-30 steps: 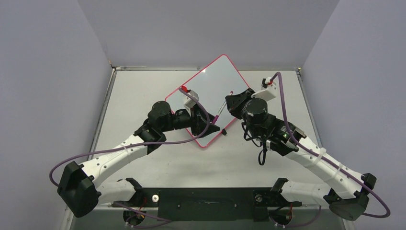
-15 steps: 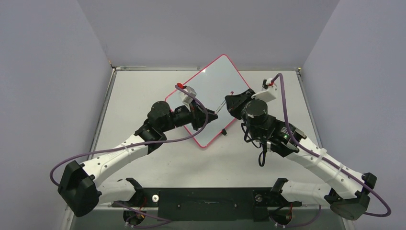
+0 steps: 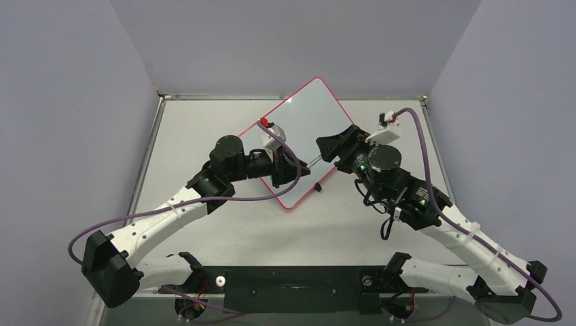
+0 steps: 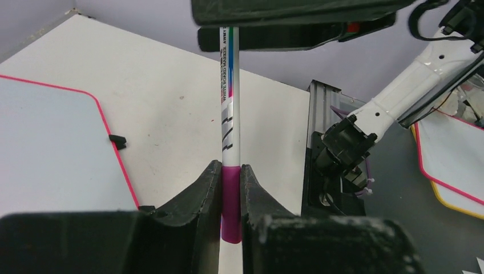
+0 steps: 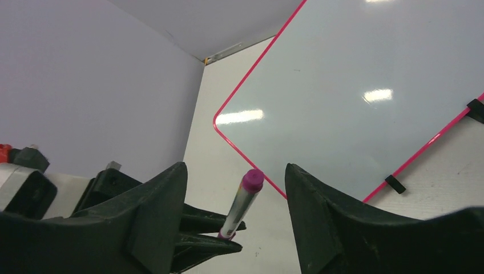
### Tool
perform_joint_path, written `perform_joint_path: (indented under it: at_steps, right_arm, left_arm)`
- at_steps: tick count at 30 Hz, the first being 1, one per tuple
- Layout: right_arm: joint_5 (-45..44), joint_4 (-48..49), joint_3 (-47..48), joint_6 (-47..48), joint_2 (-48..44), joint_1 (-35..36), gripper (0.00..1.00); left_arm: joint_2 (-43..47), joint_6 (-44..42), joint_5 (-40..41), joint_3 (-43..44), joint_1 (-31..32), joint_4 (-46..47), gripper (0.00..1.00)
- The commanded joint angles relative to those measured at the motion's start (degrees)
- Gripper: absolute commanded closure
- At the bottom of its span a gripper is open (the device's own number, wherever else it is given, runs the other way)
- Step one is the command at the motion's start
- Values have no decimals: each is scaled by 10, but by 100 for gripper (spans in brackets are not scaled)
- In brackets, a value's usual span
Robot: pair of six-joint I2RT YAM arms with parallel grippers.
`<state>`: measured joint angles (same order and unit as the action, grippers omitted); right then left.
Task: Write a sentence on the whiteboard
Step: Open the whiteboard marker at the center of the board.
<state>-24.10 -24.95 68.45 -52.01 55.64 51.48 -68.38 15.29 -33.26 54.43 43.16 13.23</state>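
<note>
The whiteboard (image 3: 299,122), white with a thin pink-red frame, lies diamond-wise at the table's middle back; it also shows in both wrist views (image 4: 51,142) (image 5: 354,85). The sentence is out of view: the board surface I see is plain white. A white marker (image 3: 314,161) with magenta ends hangs over the board's right edge. My left gripper (image 4: 230,168) is shut on one magenta end of the marker (image 4: 230,114). My right gripper (image 5: 235,166) is open, and the marker's other magenta end (image 5: 251,180) stands between its fingers, touching neither.
Small black clips (image 3: 318,188) (image 5: 395,184) sit on the board's lower right edge. Grey walls close the table at the left, back and right. Beyond the table's metal edge rail (image 4: 319,131), the left wrist view shows other boards with pink and yellow frames (image 4: 451,154).
My left gripper shut on the marker. My right gripper then opened and let the marker go, its arm shifting slightly right.
</note>
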Motion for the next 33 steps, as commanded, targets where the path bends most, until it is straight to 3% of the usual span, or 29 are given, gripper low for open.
perform_joint_path:
  at_steps: [1,4,10,24,30,33]
  right_arm:
    - [144,9,-19,36,-10,-45,43]
    - [246,14,-32,49,-8,-70,47]
    - [349,35,-40,86,-17,-78,56]
    - [445,62,-56,108,-24,-80,80]
    - [482,70,-59,114,-30,-84,80]
    - [497,70,-61,118,-37,-90,73]
  left_arm:
    - [19,-70,-79,53,3,-57,100]
    - [21,-86,-95,68,3,-72,100]
    - [11,-120,-117,99,3,-100,100]
    - [-6,-183,-132,139,0,-171,100]
    - [-5,-197,-138,147,-10,-190,100]
    - [-4,-198,-143,148,-15,-191,100]
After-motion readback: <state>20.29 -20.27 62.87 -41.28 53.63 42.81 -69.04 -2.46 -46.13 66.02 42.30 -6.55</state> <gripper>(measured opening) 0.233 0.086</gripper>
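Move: The whiteboard marker, held by its cap in the left fingers, has its middle roughly 2 cm behind, 3 cm left of and 2 cm below the right hand; the left fingers are about 5 cm back, 6 cm left and 4 cm below that hand. The whiteboard's middle lies some 30 cm ahead of the right hand, 5 cm left and 35 cm below. From the left hand, the marker's middle is about 2 cm ahead, 4 cm right and 1 cm higher. The marker's cap stays pinched in the left hand, which draws back about 3 cm, rises a little and turns slightly clockwise. The open right hand swings back and left along the barrel towards the cap, some 8 cm, sinking slightly and turning about 35 degrees counter-clockwise to face the left hand; its fingers narrow most of the way around the barrel beside the cap, without closing fully. ##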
